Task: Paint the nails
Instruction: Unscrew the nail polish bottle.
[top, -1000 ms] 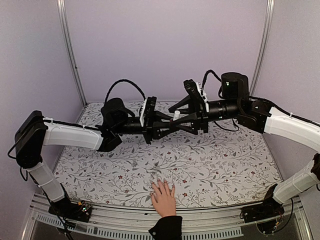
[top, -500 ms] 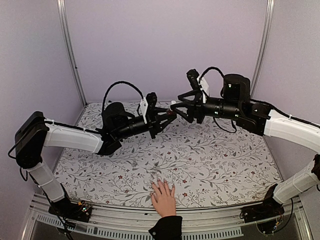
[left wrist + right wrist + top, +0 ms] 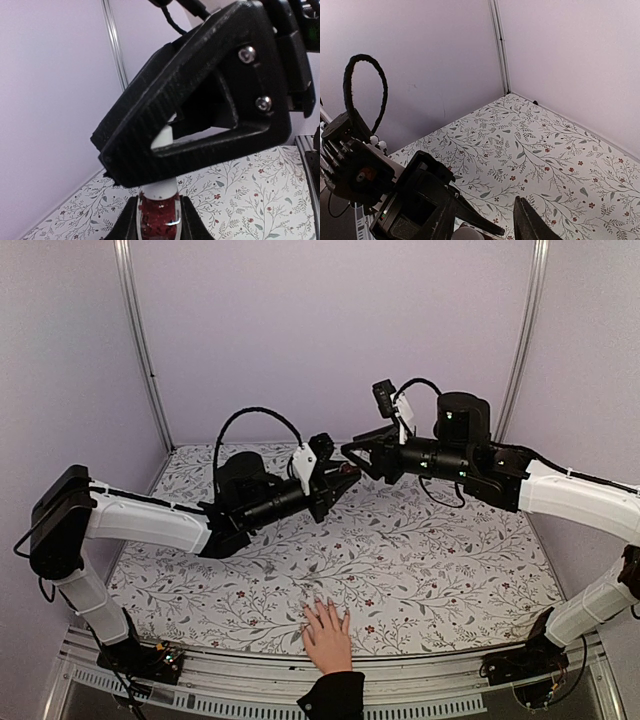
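A small dark-red bottle [image 3: 158, 216] with a white cap [image 3: 161, 192] is held in the air over the back of the table, my left gripper [image 3: 160, 229] shut on its glass body. My right gripper [image 3: 352, 453] meets it from the right. Its fingers [image 3: 200, 115] straddle the cap [image 3: 468, 234] with a gap on one side, so it stands open. In the right wrist view the right gripper [image 3: 482, 212] has the cap low between its fingers. A human hand [image 3: 328, 638] in a black cuff lies flat at the table's near edge, its nails [image 3: 321, 605] pointing away.
The floral tablecloth [image 3: 450, 570] covers the table between lilac walls. Metal corner posts [image 3: 140, 340] stand at the back left and back right. A black cable loop [image 3: 250, 420] arches over the left wrist. Both arms span the middle of the table above the hand.
Both grippers moved from the table's middle toward the back. The left one tilted the bottle upward; the right one slid over the cap and its jaws narrowed. The hand has not moved.
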`<state>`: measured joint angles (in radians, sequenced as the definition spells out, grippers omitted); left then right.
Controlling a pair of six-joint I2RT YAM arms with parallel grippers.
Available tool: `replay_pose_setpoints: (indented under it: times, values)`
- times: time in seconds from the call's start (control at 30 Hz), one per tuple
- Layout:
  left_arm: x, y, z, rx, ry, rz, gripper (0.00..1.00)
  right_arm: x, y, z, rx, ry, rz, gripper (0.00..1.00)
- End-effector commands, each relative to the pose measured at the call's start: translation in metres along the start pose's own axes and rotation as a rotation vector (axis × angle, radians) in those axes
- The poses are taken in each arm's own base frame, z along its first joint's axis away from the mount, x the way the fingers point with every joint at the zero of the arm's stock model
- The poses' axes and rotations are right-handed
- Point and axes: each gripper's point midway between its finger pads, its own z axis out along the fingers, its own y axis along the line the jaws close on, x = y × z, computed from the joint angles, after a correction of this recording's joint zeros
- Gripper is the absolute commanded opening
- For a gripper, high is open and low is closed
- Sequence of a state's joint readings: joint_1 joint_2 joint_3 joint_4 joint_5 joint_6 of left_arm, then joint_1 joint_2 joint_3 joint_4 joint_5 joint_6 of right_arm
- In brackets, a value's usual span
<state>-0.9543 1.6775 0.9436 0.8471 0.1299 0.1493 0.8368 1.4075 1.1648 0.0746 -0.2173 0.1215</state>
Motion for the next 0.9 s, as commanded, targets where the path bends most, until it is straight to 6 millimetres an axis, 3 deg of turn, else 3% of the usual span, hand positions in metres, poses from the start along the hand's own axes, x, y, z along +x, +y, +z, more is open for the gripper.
replay_pose_setpoints:
  times: [0.0, 0.33, 0.57, 0.87]
  values:
    - [-0.012, 0.005, 0.006, -0.041, -0.023, 0.029, 0.0, 0.002, -0.001, 0.002, 0.006, -0.005, 0.037, 0.38]
    - [-0.015, 0.009, 0.005, -0.06, -0.027, 0.021, 0.0, 0.008, 0.005, 0.005, -0.037, 0.011, 0.058, 0.32]
    - [-0.016, 0.01, 0.005, -0.063, -0.026, 0.019, 0.0, 0.007, 0.01, 0.004, -0.067, 0.012, 0.048, 0.11]
    - [-0.023, -0.001, 0.004, 0.034, -0.058, -0.019, 0.0, 0.004, 0.024, 0.0, -0.141, 0.003, -0.033, 0.03]
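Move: The nail polish bottle stands upright, already held in the left fingers. Its white cap sits about 4 cm straight above the left hand. From the open right gripper the cap lies roughly 1 cm back, 1 cm left and 1 cm below, with the red bottle body some 5 cm below, 1 cm back and 1 cm left. The person's hand rests on the table, about 23 cm back, 3 cm left and 31 cm below the right gripper. Close the right fingers on the white cap from both sides until they pinch it, holding the right hand nearly in place. Meanwhile keep the bottle gripped in the left fingers and ease the left hand about 1 cm forward, with a slight counter-clockwise turn, to bring the cap between the right fingertips; at the end let it drift back a touch. ##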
